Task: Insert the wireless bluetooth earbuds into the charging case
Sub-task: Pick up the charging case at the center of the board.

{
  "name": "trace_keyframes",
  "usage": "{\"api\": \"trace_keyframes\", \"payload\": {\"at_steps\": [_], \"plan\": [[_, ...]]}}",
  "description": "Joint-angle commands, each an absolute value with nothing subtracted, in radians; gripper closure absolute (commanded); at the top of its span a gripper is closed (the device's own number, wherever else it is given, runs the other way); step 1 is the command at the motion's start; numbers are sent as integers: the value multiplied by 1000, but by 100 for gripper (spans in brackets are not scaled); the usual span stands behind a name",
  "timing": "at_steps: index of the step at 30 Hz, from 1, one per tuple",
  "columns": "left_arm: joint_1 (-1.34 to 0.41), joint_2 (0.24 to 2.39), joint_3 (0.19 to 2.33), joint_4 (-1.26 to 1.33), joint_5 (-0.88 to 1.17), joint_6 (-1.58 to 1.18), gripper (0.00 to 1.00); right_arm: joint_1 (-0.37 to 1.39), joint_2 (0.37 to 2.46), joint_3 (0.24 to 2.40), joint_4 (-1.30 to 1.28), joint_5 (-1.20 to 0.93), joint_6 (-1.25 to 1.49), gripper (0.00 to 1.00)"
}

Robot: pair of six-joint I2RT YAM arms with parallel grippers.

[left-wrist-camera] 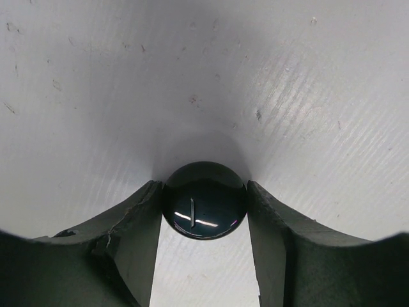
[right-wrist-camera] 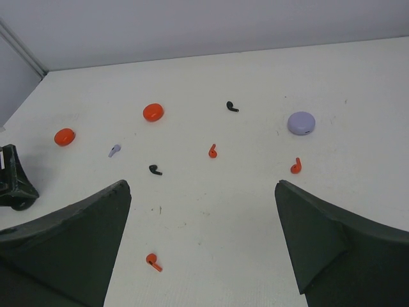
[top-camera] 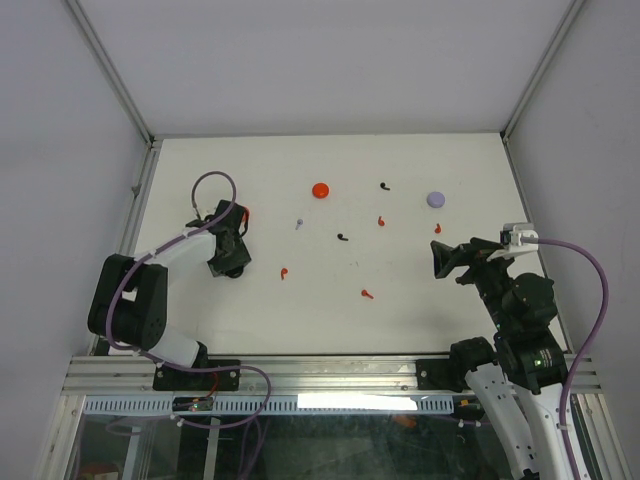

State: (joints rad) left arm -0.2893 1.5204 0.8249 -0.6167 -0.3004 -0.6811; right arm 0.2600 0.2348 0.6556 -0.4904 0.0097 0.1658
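Observation:
A glossy black round charging case (left-wrist-camera: 204,214) lies on the white table, and my left gripper (left-wrist-camera: 203,190) is shut on it, one finger pressing each side. In the top view the left gripper (top-camera: 232,262) sits at the table's left and hides that case. Small earbuds lie scattered mid-table: red ones (top-camera: 284,272) (top-camera: 367,294) (top-camera: 381,221), black ones (top-camera: 343,238) (top-camera: 384,185), and a lavender one (top-camera: 299,224). My right gripper (top-camera: 445,262) hovers open at the right with nothing between its fingers; through it I see a red earbud (right-wrist-camera: 153,261).
A red round case (top-camera: 320,190) and a lavender round case (top-camera: 435,199) rest toward the back. Another red case (right-wrist-camera: 64,137) lies just behind the left gripper. A further red earbud (top-camera: 438,228) lies near the right gripper. Raised walls border the table's back and sides.

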Motion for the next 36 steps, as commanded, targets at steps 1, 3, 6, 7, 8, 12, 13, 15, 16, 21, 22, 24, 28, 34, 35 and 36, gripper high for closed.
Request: {"api": "trace_keyframes", "payload": {"at_steps": [1,3,6,7,8,12,13,15,16,21,22,24,28,34,35,36], "plan": [[-300,1467,834,-571,-257,-637,58,267,242,648,-420,-22,160,1],[-308,1440,839,-571,-248,-606,60,268,252,645,-417,-49,163,1],[-336,1385,855,-568,-230,-556,62,270,267,636,-400,-102,186,1],[-350,1368,863,-566,-228,-532,62,271,273,635,-393,-138,190,1],[-365,1354,870,-563,-227,-511,62,270,283,633,-388,-170,192,1],[-448,1288,895,-531,-240,-418,62,270,337,646,-366,-279,205,1],[-466,1277,901,-519,-237,-390,62,271,351,654,-361,-311,203,1],[-504,1258,916,-498,-230,-332,62,270,379,667,-360,-360,198,1],[-523,1251,925,-489,-226,-305,62,270,396,676,-360,-378,199,1],[-637,1228,963,-422,-233,-149,60,270,471,699,-339,-496,223,1],[-664,1225,967,-407,-238,-111,59,270,492,705,-335,-515,228,1],[-712,1227,977,-378,-244,-40,56,271,547,725,-333,-559,235,1],[-797,1240,1003,-330,-267,86,53,270,665,773,-329,-645,236,1],[-925,1244,1009,-251,-244,307,55,270,800,842,-305,-692,277,3],[-945,1245,1009,-241,-241,342,55,271,821,855,-305,-702,287,4],[-960,1245,1008,-234,-235,378,55,271,843,863,-303,-714,297,5]]}}
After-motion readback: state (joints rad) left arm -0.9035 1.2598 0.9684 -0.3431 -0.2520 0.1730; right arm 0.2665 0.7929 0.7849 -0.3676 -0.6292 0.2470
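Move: My left hand already has the black charging case pinched, low over the board. My open right hand, which it goes to meet, is some 43 cm to its right, 6 cm back and 25 cm higher. An orange earbud lies about 13 cm right and 1 cm back, the lavender earbud 16 cm right and 13 cm ahead, the black earbud 27 cm right and 9 cm ahead. From my right hand, the case is about 43 cm left, 6 cm ahead and 25 cm below. I keep my left hand's pinch on the charging case, raise it clear of the board and sweep it right, over the orange earbud, about 20 cm across and 16 cm up, turning the wrist some 75 degrees clockwise while the fingers tip up from pointing down. My right hand, still wide open, comes left about 12 cm and slightly down to meet it, swinging counter-clockwise and tipping its fingers down. ##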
